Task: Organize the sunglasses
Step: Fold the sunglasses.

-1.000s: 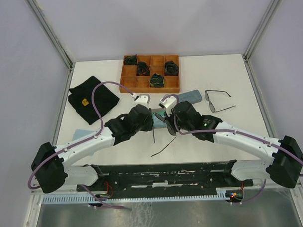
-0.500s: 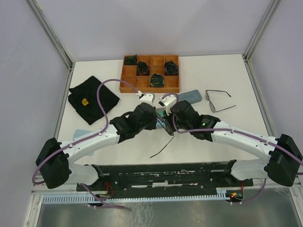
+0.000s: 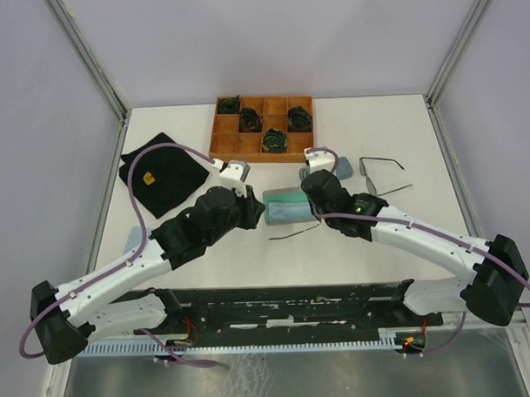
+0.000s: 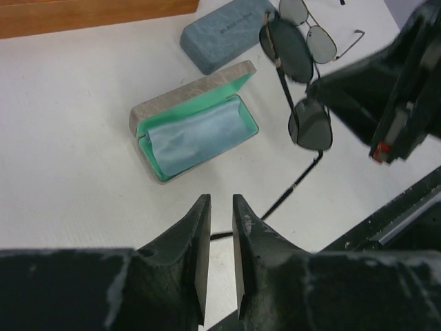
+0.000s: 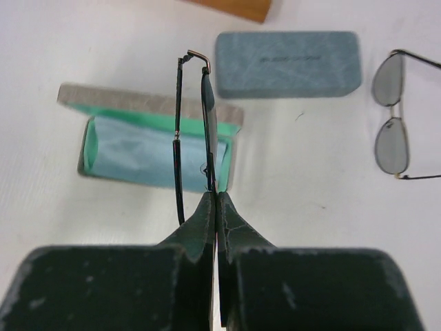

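Observation:
My right gripper (image 5: 216, 196) is shut on one lens edge of a pair of sunglasses (image 5: 205, 117). It holds them on edge just above the right end of an open case (image 5: 138, 152) with a mint lining and a blue cloth. One slim arm of the pair trails left along the case's front. In the top view that gripper (image 3: 316, 216) is at the case's right end (image 3: 287, 206). My left gripper (image 4: 220, 207) stands a little open and empty, just left of the case (image 3: 257, 214). A second pair of sunglasses (image 3: 382, 177) lies unfolded at the right.
A closed grey-blue case (image 5: 288, 64) lies behind the open one. A wooden compartment tray (image 3: 263, 146) with dark green coiled bundles sits at the back. A black cloth (image 3: 164, 171) lies at the left. A flat pale blue cloth (image 3: 140, 232) shows under my left arm.
My left arm has lifted, and more of the open case shows. My right gripper has swung the glasses round over the case's right end.

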Robot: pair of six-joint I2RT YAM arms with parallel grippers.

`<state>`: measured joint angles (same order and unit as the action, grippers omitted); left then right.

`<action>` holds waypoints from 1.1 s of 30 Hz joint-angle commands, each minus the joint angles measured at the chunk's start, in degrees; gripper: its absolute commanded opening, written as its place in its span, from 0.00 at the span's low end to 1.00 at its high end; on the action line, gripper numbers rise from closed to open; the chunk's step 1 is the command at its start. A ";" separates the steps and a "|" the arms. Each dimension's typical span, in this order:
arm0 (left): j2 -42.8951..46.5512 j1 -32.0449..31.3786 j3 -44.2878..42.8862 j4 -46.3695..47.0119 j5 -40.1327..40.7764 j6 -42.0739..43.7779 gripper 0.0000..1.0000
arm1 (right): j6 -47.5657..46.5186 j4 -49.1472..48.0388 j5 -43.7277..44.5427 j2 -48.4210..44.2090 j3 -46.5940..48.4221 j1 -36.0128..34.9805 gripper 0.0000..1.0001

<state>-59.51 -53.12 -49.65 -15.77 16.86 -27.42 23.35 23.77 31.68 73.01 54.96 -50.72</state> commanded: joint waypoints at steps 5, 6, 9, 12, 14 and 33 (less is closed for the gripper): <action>0.55 -4.82 4.75 4.05 -6.21 2.80 0.10 | 9.44 1.16 6.35 1.24 8.03 6.28 0.00; 0.16 -5.60 5.15 4.82 -6.18 2.41 0.07 | 9.89 1.03 5.13 1.45 8.38 6.93 0.00; -1.91 -7.07 5.48 6.15 -5.84 1.67 0.04 | 10.45 0.31 1.58 1.42 9.04 7.71 0.00; -3.70 -7.55 5.06 6.83 -4.52 1.33 0.03 | 10.38 -0.32 -0.81 0.37 8.31 7.83 0.00; -5.49 -7.53 3.61 6.07 -2.23 1.51 0.03 | 9.95 -1.35 -2.83 -0.78 7.16 7.87 0.00; -18.87 -7.44 -12.92 -1.25 4.99 9.24 0.03 | 2.98 -2.68 -20.84 -5.05 2.05 7.91 0.00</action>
<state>-75.92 -60.51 -57.30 -15.75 18.81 -22.41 28.08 24.01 15.07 69.19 57.08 -42.89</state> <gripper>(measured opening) 0.035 0.008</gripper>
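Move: The glasses' open temple, sticking out to the left and back from the frame pinched in my right hand, has its middle about 7 cm right of my left hand, 5 cm back and some 7 cm below. From my right hand that temple lies about 10 cm back, 5 cm left and a little lower. On the table, about 17 cm below my left hand, the open case stands roughly 8 cm to its right and 1 cm back; the blue-grey case is some 22 cm right and 10 cm ahead. I shut my left fingers as I swing them back, down and right, about 5 cm back, to get behind the open temple, then bring the closed tips forward again and on to the right, rising slightly, pushing the temple towards the lenses. My right hand keeps its pinch on the frame, goes out forward and right about 4 cm while rising, comes back, and rolls its left side up some 15 degrees. ##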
